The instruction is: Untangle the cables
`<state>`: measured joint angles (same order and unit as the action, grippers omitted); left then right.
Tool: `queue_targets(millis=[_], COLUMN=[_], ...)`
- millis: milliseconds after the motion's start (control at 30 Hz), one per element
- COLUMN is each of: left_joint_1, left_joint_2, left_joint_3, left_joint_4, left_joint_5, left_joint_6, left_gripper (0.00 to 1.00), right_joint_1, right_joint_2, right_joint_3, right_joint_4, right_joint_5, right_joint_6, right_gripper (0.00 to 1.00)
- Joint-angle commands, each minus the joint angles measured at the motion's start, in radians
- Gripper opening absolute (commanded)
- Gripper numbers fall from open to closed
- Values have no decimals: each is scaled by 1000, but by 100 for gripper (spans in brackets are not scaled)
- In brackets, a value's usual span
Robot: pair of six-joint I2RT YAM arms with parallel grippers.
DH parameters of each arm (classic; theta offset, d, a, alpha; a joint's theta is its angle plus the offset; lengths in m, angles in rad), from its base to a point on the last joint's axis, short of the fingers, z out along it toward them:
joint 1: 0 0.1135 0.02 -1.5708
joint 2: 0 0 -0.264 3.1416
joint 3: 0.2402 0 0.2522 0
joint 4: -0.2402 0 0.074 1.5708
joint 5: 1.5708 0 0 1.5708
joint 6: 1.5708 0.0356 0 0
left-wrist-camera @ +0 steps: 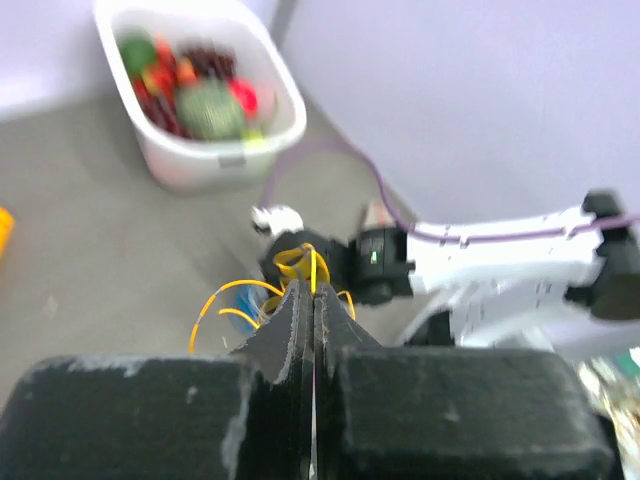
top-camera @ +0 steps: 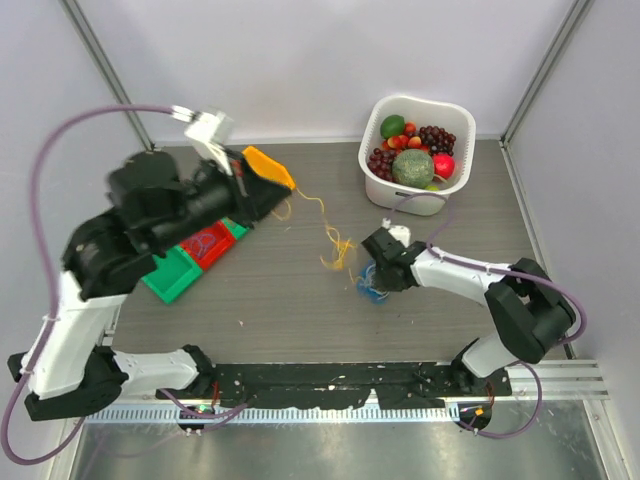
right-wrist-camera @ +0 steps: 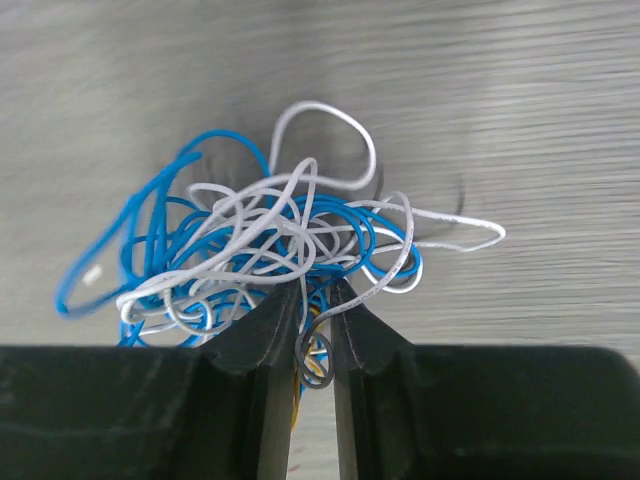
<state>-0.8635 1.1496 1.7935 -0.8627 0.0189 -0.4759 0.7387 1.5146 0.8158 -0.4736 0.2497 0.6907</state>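
The cables are a small bunch of blue and white wires [right-wrist-camera: 250, 240] on the table under my right gripper [right-wrist-camera: 315, 300]. Its jaws stand close together with white, blue and yellow strands pinched between them. In the top view this bunch [top-camera: 370, 292] lies at the right gripper [top-camera: 378, 280]. A yellow cable [top-camera: 322, 212] runs from a loose yellow tangle [top-camera: 340, 252] beside the bunch up to my raised left gripper [top-camera: 282, 203]. The left gripper [left-wrist-camera: 314, 285] is shut on that yellow cable [left-wrist-camera: 318, 265].
A white basket [top-camera: 405, 197] of fruit stands at the back right, also seen in the left wrist view as the white basket [left-wrist-camera: 200, 165]. Red [top-camera: 208, 244], green [top-camera: 168, 277] and orange [top-camera: 268, 166] trays sit at the left under the left arm.
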Motion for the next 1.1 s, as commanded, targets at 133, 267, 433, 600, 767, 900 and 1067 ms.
queue_targets(millis=[133, 267, 433, 600, 767, 900, 1067], left_joint_1=[4, 4, 6, 11, 14, 15, 15], left_joint_2=[151, 191, 202, 220, 214, 213, 197], left_joint_3=[412, 441, 452, 489, 498, 521, 530], left_joint_4=[-156, -179, -161, -165, -160, -159, -125], left_joint_5=[-241, -301, -303, -260, -255, -235, -208], left_joint_6=[108, 51, -1, -12, -20, -27, -15], left_gripper=[0, 0, 0, 0, 0, 0, 0], right_joint_1=[-257, -254, -254, -237, -150, -99, 43], right_joint_2=[-152, -221, -292, -462, -570, -475, -321], right_joint_3=[9, 150, 183, 126, 5, 22, 74], right_joint_4=[-158, -247, -267, -39, 310, 400, 593], right_joint_5=[174, -1, -54, -540, -687, -624, -653], right_joint_6=[-115, -230, -293, -411, -399, -367, -241], right_gripper=[32, 54, 66, 66, 67, 68, 67])
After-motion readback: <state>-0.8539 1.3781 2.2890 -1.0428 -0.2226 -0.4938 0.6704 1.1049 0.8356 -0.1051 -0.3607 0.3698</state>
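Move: Beside and around the right fingers, which grip it at table height, lies the blue-and-white bundle, its middle about 1 cm ahead and 1 cm left; the yellow cable's hanging loops are roughly 7 cm to this hand's left and 15 cm above, the fruit basket some 30 cm ahead and 8 cm right. From the high left hand, already pinching the yellow cable, that bundle is about 6 cm ahead, 15 cm right and 45 cm below. Dragging the bundle about 10 cm right, the right hand opens and lets go, then climbs some 20 cm and swings back left past its start towards the hanging yellow cable, tilting its fingers up to point leftward. The left hand keeps its pinch on the yellow cable, jerks up about 10 cm, then eases forward and partly down. ##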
